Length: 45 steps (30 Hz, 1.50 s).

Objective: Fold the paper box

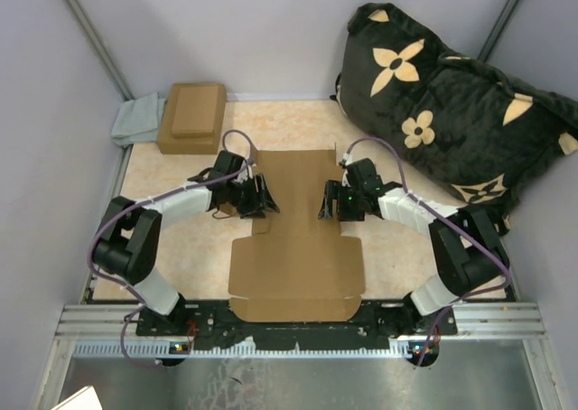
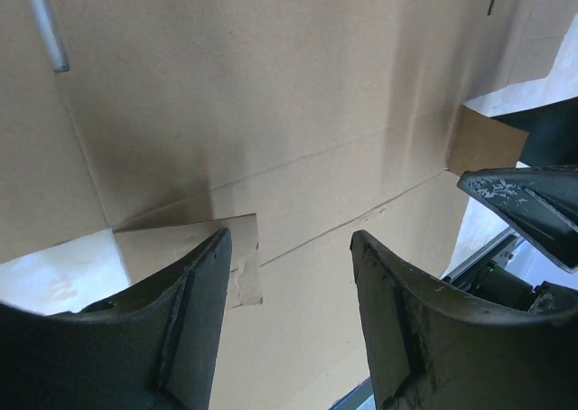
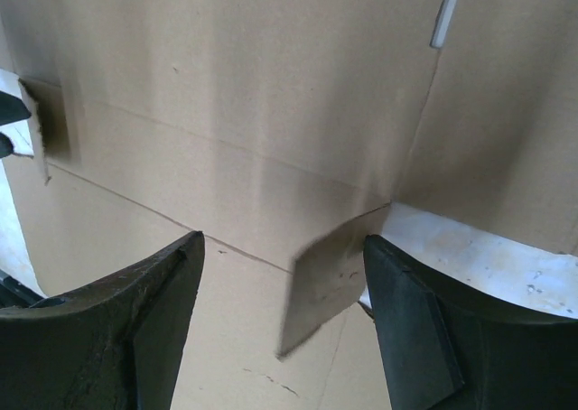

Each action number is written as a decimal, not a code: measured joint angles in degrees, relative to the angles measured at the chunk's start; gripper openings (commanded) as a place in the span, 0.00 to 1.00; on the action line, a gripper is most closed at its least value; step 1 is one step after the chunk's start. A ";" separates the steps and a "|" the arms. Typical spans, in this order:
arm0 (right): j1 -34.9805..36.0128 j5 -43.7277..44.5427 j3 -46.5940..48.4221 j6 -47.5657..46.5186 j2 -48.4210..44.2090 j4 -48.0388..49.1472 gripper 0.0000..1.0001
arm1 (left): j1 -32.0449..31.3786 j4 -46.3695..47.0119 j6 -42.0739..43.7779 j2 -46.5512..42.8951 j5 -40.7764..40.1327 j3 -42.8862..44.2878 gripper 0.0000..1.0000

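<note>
The paper box (image 1: 296, 247) lies as a flat brown die-cut sheet in the middle of the table. My left gripper (image 1: 264, 198) stands open at the sheet's left edge, its tips over the cardboard (image 2: 271, 112). A small side flap (image 2: 239, 247) lies beside its left finger (image 2: 194, 311). My right gripper (image 1: 330, 202) stands open at the sheet's right edge. In the right wrist view a small flap (image 3: 334, 284) is lifted between the fingers, close to the right finger (image 3: 424, 329). Neither gripper (image 2: 289, 247) (image 3: 284, 247) holds anything.
A smaller stacked pair of brown boxes (image 1: 191, 116) sits at the back left beside a grey cloth (image 1: 137, 119). A big black cushion with tan flowers (image 1: 452, 112) fills the back right. Grey walls close in both sides.
</note>
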 measured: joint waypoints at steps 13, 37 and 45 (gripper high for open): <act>3.17 -0.17 3.65 1.40 6.69 2.47 0.71 | -1.01 4.17 -1.51 5.77 0.52 -0.09 0.61; -0.52 13.38 21.88 -4.13 2.67 -11.96 0.75 | 0.28 -12.59 5.29 0.02 -16.61 18.80 0.64; -4.07 15.13 23.91 -7.15 2.32 -15.06 0.76 | 7.61 -17.22 8.37 8.83 -19.78 32.70 0.61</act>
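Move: The near-left tab, already bent inward, lies about 2 cm back and 2 cm to the left of my left hand, some 2 cm below. The near-right tab stands raised about 2 cm back and 2 cm right of my right hand, 1 cm lower. The left side panel is roughly 6 cm ahead and 8 cm left of my left hand, and the right side panel 7 cm ahead and 7 cm right of my right. The far-left tab stands 15 cm ahead and 4 cm left of my left hand. I press the near tabs inward over the sheet, fingers kept open: my left hand sinks almost 3 cm onto its tab, while my right pushes its own about 3 cm to the left and slightly down. Then I lift both clear and forward, fingertips tipping up and outward. The left travels some 15 cm forward and swings left towards the far-left tab; the right goes about 8 cm forward and 7 cm back to the right, over its side panel. ##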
